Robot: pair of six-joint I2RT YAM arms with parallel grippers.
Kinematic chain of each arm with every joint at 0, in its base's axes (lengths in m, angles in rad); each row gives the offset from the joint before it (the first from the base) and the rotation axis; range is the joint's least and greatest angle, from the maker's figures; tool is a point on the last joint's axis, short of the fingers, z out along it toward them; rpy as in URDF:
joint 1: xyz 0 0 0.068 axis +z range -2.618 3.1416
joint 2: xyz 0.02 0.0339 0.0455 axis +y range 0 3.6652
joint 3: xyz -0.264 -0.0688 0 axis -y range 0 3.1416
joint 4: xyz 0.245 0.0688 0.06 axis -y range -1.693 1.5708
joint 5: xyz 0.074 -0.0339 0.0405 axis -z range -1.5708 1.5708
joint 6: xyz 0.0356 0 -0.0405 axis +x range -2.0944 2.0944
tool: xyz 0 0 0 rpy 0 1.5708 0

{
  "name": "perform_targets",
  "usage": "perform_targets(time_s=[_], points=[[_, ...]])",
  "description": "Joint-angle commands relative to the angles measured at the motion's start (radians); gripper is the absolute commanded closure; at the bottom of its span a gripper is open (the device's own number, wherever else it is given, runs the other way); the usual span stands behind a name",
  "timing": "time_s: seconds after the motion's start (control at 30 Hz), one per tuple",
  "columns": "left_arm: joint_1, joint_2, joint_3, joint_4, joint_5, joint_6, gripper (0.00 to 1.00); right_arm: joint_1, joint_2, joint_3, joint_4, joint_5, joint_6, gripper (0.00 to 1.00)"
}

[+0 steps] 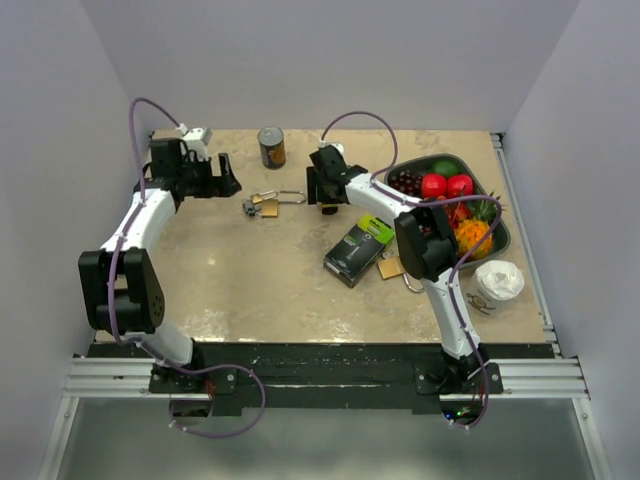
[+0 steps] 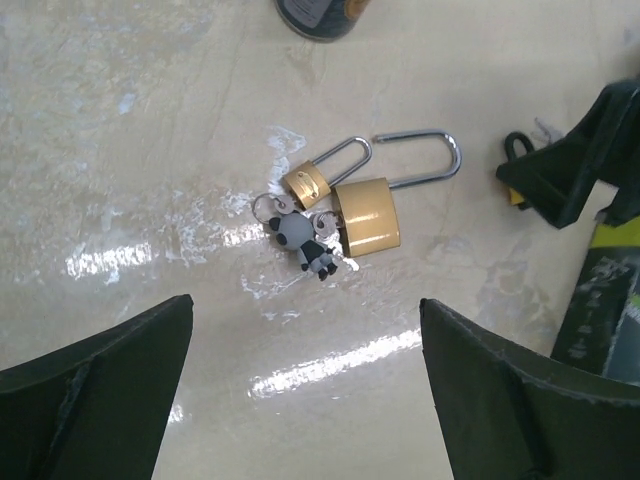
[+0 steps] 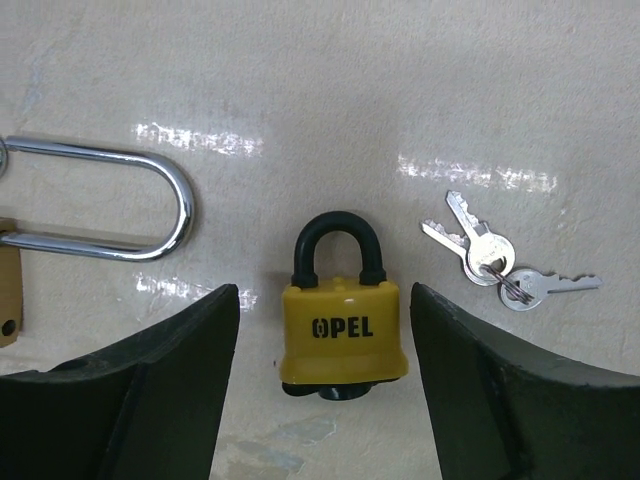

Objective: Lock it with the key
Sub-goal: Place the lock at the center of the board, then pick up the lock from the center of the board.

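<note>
A yellow padlock (image 3: pixel 343 330) with a black shackle, shut, lies flat on the table. My right gripper (image 3: pixel 325 292) is open around it, with a gap on each side of its body. A small bunch of silver keys (image 3: pixel 495 265) lies just to its right. To the left lie two brass padlocks, a large one (image 2: pixel 366 215) with its long silver shackle swung open and a small one (image 2: pixel 307 185), with a panda key fob (image 2: pixel 298 233) and keys at their base. My left gripper (image 2: pixel 305 305) hovers wide open and empty short of them.
A tin can (image 1: pixel 271 146) stands at the back. A green and black box (image 1: pixel 358 250) and another brass padlock (image 1: pixel 390 267) lie mid-table. A grey basin (image 1: pixel 497 238) of fruit and a white cup (image 1: pixel 498 280) sit at the right.
</note>
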Motion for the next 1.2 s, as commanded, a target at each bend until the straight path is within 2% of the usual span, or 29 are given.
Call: perform_targets(time_s=[0.0,0.07,0.2,0.4,0.6,0.83,1.03,1.17], points=[[-0.064,0.064,0.082,-0.007,-0.014,0.219,0.02,-0.001,-0.046,0.059,0.05,-0.026,0.001,0.26],[-0.075,0.091,0.102,-0.01,0.011,0.263,0.04,-0.001,-0.074,0.057,0.082,-0.048,-0.028,0.23],[-0.124,0.131,0.102,0.034,0.022,0.274,0.04,-0.001,-0.15,-0.004,0.185,-0.101,-0.091,0.18],[-0.189,0.294,0.252,-0.006,-0.02,0.375,0.01,-0.001,-0.281,-0.12,0.282,-0.201,-0.231,0.05],[-0.227,0.41,0.362,-0.006,-0.061,0.429,0.05,-0.012,-0.371,-0.202,0.303,-0.197,-0.294,0.03],[-0.255,0.507,0.424,-0.021,-0.07,0.449,0.21,-0.048,-0.397,-0.236,0.297,-0.171,-0.283,0.03],[-0.273,0.532,0.427,-0.023,-0.051,0.456,0.34,-0.058,-0.4,-0.237,0.302,-0.174,-0.279,0.03],[-0.292,0.533,0.429,-0.074,-0.023,0.512,0.44,-0.059,-0.399,-0.237,0.3,-0.174,-0.283,0.03]])
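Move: The yellow lock lies flat at the board's centre, right at the right hand's open fingertips and about 1 cm below the hand point. The two keys are roughly 5 cm to its right and 2 farther out, the black box about 14 back and 7 right. From the left hand the big brass padlock lies some 5 cm ahead, 13 right and 13 below, with the small padlock 3 farther out and 3 left of it and the bear keychain 5 left of it. The yellow lock is left lying as the right hand spreads its already loosened fingers wide and lifts off about 15 cm, almost straight up, tipping its fingertips up some 20 degrees. Meanwhile the left hand sinks and swings right about 10 cm each, going forward rather less, towards the big brass padlock, turning clockwise and partly closing its fingers late on the way. ##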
